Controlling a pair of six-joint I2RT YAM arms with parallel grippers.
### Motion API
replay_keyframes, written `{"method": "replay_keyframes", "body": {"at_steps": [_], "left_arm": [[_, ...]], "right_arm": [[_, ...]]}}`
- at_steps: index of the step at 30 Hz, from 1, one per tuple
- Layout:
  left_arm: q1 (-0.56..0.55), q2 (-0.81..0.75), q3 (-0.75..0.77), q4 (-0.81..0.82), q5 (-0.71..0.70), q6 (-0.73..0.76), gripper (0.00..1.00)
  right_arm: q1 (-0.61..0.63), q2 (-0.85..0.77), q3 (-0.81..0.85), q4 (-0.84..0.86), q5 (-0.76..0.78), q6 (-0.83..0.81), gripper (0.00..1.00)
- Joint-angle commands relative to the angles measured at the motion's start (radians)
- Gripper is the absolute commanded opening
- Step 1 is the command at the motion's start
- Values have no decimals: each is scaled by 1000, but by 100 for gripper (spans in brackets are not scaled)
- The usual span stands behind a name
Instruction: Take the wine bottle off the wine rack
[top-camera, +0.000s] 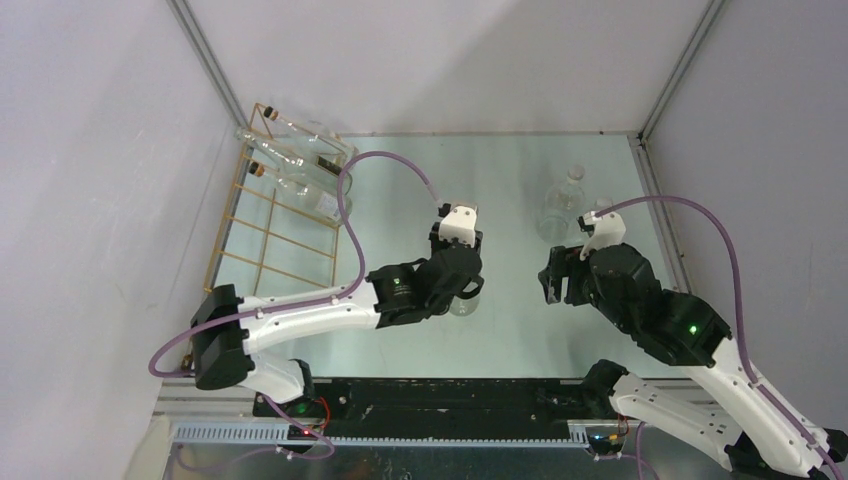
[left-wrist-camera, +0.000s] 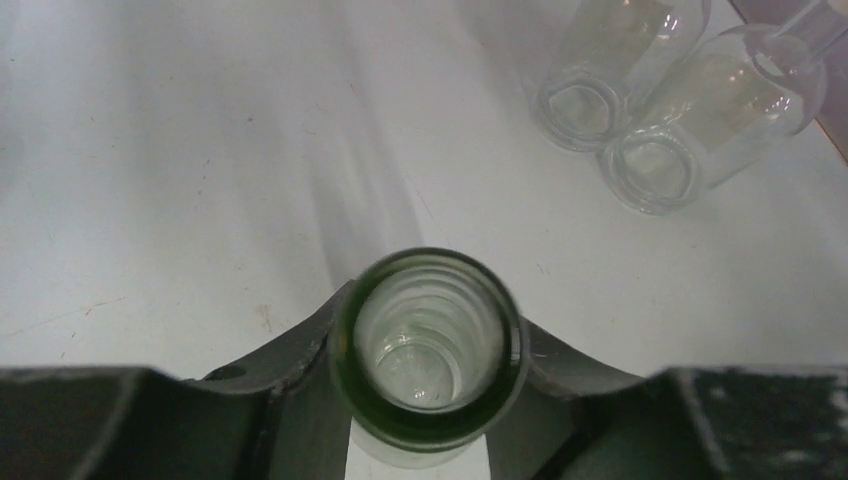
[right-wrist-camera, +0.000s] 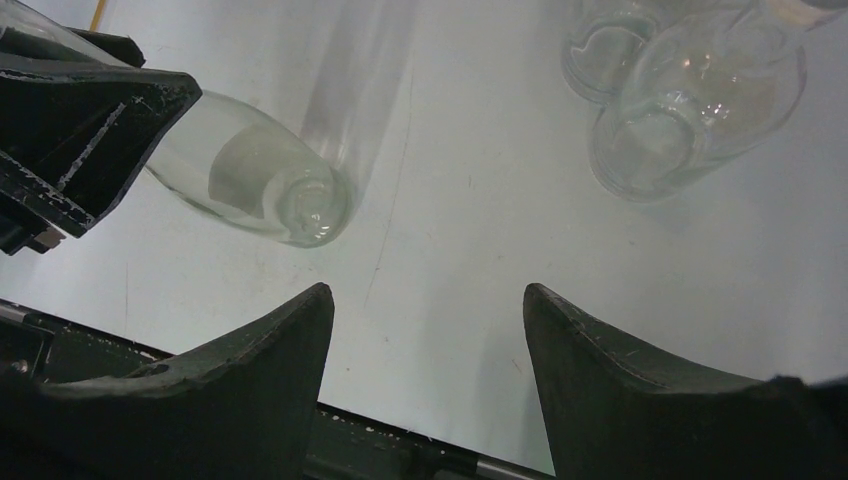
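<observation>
The gold-tan wire wine rack (top-camera: 262, 235) lies along the left wall, with clear bottles (top-camera: 298, 165) across its far end. My left gripper (top-camera: 462, 280) is at mid-table, away from the rack, shut on a clear wine bottle (top-camera: 466, 298). The left wrist view looks straight down that bottle (left-wrist-camera: 430, 345), which fills the gap in the left gripper (left-wrist-camera: 430, 350). In the right wrist view the bottle (right-wrist-camera: 260, 185) slants with its base low by the table; whether it touches I cannot tell. My right gripper (right-wrist-camera: 427, 300) stands open and empty, to the right of the bottle (top-camera: 560, 290).
Two clear bottles (top-camera: 563, 205) stand at the back right of the table, also seen as bottles (right-wrist-camera: 690, 100) in the right wrist view. White walls close in the left, back and right sides. A black rail (top-camera: 440, 400) runs along the near edge.
</observation>
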Motion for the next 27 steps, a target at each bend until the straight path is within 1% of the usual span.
{"method": "replay_keyframes", "body": {"at_steps": [1, 3, 6, 12, 14, 15, 20, 22, 27], "left_arm": [[-11, -15, 22, 133, -79, -49, 53], [-13, -11, 29, 126, -83, -50, 57], [-14, -11, 40, 108, -87, -52, 58], [-18, -29, 56, 74, -85, -76, 65], [-20, -37, 66, 59, -88, -80, 71], [-20, -43, 73, 55, -90, -80, 76], [-20, -71, 115, 19, -105, -60, 88], [-20, -84, 137, 3, -121, -54, 92], [-20, -164, 130, -9, -174, -37, 95]], "right_arm": [[-4, 0, -1, 40, 15, -22, 73], [-6, -1, 0, 39, 15, -25, 74], [-5, 1, 0, 35, 18, -28, 74], [-6, 12, -1, 40, 18, -39, 75], [-6, 11, 0, 43, 18, -44, 75], [-6, 12, 0, 46, 17, -46, 75], [-8, 24, -1, 67, 6, -56, 75], [-8, 32, -1, 79, -6, -58, 75], [-7, 55, 0, 129, -74, -74, 75]]}}
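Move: The left hand still has the wine bottle by the neck, standing on the table: its middle is right under the hand, about 12 cm down. Of the two clear bottles already set down, the farther one stands roughly 22 cm to the right and 18 cm ahead, the nearer one some 27 cm right and 11 cm ahead, both about 15 cm lower. From the right hand, the held bottle lies roughly 17 cm left and 7 cm ahead, about 13 cm below. The left hand lets go of the wine bottle's neck, its fingers spreading from the grip to almost wide open while it creeps up only a centimetre or two beside the glass. It then climbs faster, nearly straight up and away from the standing bottle, about 7 cm in all, rolling some 10 degrees so that its left side dips. ##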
